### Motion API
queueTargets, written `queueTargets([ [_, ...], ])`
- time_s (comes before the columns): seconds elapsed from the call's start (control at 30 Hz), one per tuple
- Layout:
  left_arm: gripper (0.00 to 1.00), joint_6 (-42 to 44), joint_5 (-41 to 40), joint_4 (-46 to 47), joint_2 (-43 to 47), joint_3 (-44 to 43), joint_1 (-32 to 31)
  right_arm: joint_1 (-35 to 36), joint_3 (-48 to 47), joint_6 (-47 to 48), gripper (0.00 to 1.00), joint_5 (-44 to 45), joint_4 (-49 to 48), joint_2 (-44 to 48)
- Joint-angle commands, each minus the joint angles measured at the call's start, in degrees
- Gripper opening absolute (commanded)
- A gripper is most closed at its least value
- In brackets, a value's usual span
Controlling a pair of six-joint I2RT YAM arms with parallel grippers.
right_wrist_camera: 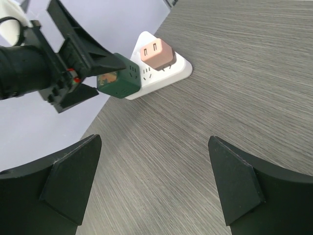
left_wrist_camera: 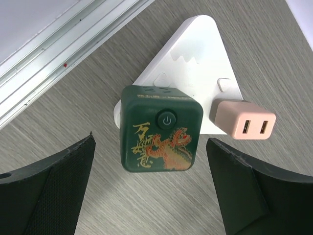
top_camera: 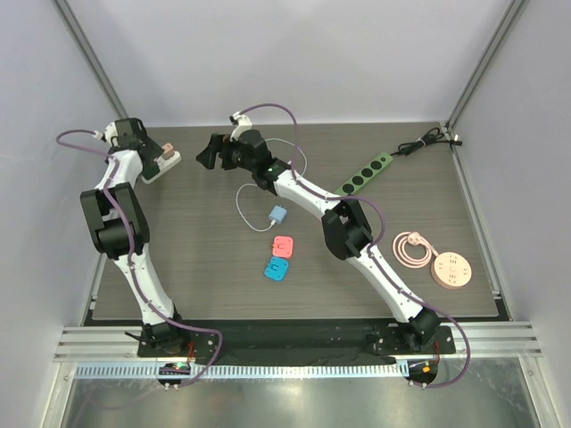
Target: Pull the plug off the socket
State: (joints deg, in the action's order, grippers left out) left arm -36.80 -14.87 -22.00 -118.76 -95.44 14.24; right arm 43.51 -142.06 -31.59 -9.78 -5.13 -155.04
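Note:
A white triangular socket lies on the dark wood table at the far left. A dark green cube plug with a gold dragon and a pink USB plug sit in it. My left gripper is open directly above, its fingers wide on either side of the green cube and not touching it. My right gripper is open and empty over bare table, short of the socket. It faces the green cube, the pink plug and the left gripper.
A light blue charger with a white cable, a pink adapter and a blue adapter lie mid-table. A green power strip lies at the back right. A round pink extension socket lies at the right. The left wall is close to the socket.

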Motion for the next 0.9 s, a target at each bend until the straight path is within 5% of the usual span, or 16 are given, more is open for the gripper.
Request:
queueTargets([
  [0.0, 0.95, 1.6, -2.0, 0.0, -1.2, -2.9, -0.3, 0.3, -0.9, -1.6, 0.97, -1.6, -4.7, 0.2],
  [0.23, 0.79, 2.8, -1.4, -0.9, -3.8, -4.4, -0.3, 0.3, -0.6, -3.6, 0.97, -3.2, -7.0, -0.7],
  [0.47, 0.34, 3.5, 0.1, -1.6, -2.0, -2.1, -0.3, 0.3, -0.4, -6.2, 0.96, -4.2, -9.1, -1.6],
  [0.63, 0.15, 3.0, 3.3, -1.3, 3.9, 5.9, -0.3, 0.3, -0.1, -9.4, 0.96, -5.9, -11.0, -2.4],
  [0.67, 0.02, 2.4, 3.9, -1.1, 4.9, 7.4, -0.2, 0.3, 0.4, -10.0, 0.96, -6.3, -12.3, -2.7],
  [0.87, 0.00, 1.4, 7.3, -0.7, 13.1, 16.2, -0.6, 0.5, -0.1, -15.9, 0.95, -11.3, -15.9, -5.7],
])
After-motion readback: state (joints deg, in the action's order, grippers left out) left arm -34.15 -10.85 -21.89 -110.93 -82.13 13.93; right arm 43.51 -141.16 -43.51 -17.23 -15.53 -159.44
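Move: The green plug sits right by the left fingertips, about 1 cm ahead, 1 cm to the left and 3 cm below the left hand. Its white socket is centred some 3 cm ahead of that hand, 2 cm to its right and 5 cm down, and the pink plug about 5 cm ahead, 5 cm right and 4 cm down. From the right hand, the socket lies some 17 cm left, 4 cm ahead and 11 cm lower; the pink plug 15 cm left, 7 cm ahead and 9 cm lower. The green plug is taken between the left fingers, which sink about 2 cm around it, close on its sides and then draw it back some 5 cm and right nearly 3 cm at an even height. Meanwhile the open, empty right hand rises slightly, then dips, easing left and back about 3 cm towards the socket while its wrist rolls left side up. ##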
